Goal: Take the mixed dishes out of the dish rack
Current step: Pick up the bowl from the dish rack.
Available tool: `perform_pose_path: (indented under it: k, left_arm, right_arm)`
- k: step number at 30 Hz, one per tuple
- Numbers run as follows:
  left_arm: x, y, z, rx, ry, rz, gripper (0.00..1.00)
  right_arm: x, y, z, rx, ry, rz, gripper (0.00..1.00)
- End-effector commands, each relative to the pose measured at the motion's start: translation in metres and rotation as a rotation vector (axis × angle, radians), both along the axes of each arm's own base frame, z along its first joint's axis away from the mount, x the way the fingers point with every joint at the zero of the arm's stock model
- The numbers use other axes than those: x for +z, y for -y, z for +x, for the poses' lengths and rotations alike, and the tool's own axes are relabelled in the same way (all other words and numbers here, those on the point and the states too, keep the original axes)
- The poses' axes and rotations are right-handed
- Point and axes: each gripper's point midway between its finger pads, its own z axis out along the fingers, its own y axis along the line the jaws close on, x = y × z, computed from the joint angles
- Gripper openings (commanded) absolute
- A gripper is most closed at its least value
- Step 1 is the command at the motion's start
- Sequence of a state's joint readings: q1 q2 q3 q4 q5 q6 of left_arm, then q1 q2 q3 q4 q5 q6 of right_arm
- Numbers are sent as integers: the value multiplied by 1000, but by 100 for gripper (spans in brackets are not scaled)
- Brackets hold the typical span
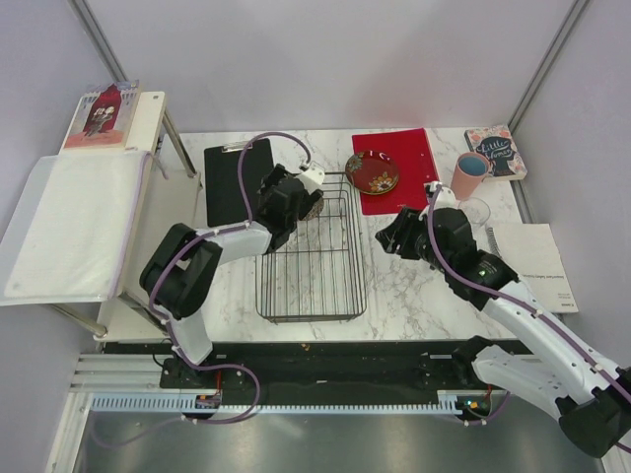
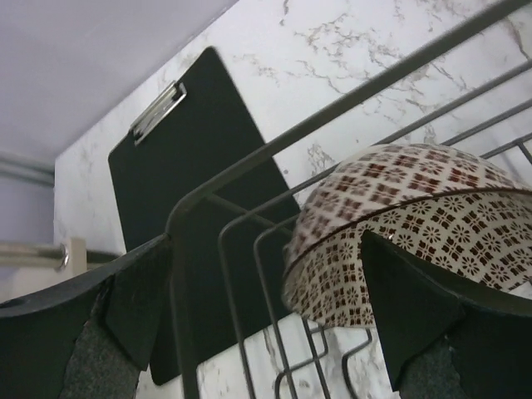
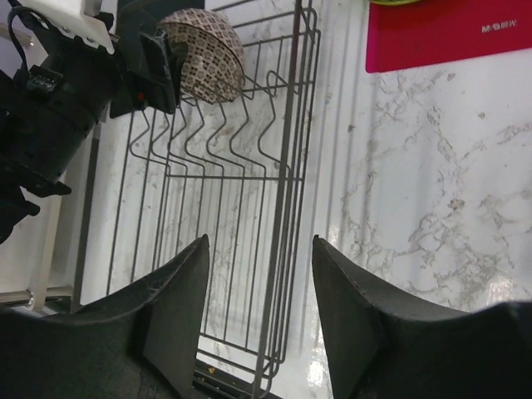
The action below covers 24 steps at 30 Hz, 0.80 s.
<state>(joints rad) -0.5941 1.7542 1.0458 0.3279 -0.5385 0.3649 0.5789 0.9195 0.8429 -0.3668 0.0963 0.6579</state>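
Note:
The black wire dish rack (image 1: 311, 258) stands mid-table. A beige mesh-patterned bowl (image 2: 399, 208) leans on its side in the rack's far left corner, and also shows in the top view (image 1: 315, 206). My left gripper (image 1: 299, 200) is open there. One finger (image 2: 125, 307) is outside the rack wall and the other finger (image 2: 416, 307) is against the bowl. My right gripper (image 1: 389, 239) is open and empty, just right of the rack. The dark red patterned plate (image 1: 372, 172), pink cup (image 1: 470, 175) and clear glass (image 1: 476, 210) stand right of the rack. The grey mug is out of view.
A flat black clipboard (image 1: 237, 182) lies left of the rack. The red mat (image 1: 399, 168) under the plate is at the back. A book (image 1: 498, 150) and papers (image 1: 532, 261) lie at the right. A shelf with white cloth (image 1: 69, 227) stands at the far left.

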Motion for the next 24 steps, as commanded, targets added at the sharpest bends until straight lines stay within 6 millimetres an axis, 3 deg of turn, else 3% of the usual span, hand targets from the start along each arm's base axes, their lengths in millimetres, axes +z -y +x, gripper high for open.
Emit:
perform_pose_path:
  k: [1, 8, 15, 24]
  left_arm:
    - [37, 13, 28, -125, 255, 76, 99]
    - [24, 1, 33, -145, 245, 73, 93]
    - [16, -2, 24, -147, 250, 45, 53]
    - [27, -6, 18, -136, 293, 20, 33]
  right_arm:
    - [-12, 6, -6, -15, -3, -6, 59]
    - [-20, 8, -7, -3, 6, -30, 59]
    - [-35, 0, -1, 21, -26, -50, 58]
    - [-49, -3, 0, 21, -58, -42, 58]
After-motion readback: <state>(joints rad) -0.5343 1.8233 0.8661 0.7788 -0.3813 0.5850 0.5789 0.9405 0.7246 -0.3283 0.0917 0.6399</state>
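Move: The left hand, wide open, is already at the bowl's left rim in the far part of the rack; the bowl's middle is about 5 cm to its right, level in reach and 5 cm lower. The rack's middle lies some 12 cm back and 6 cm right, the clipboard about 10 cm left and 4 cm ahead, and the floral plate some 21 cm right and 7 cm ahead. From the right hand the bowl is about 15 cm ahead, 17 cm left and 14 cm below. The left hand eases about 2.5 cm forward with a short dip and rise, its fingertips tipping up and swinging clockwise by some 10 degrees each, then settles slightly back and down while its fingers close from wide open to about a third, one inside the bowl and the other outside its left rim, with a firm pinch not yet visible. The half-open right hand, holding nothing, sinks about 5 cm beside the rack's right side, clear of the dishes. ##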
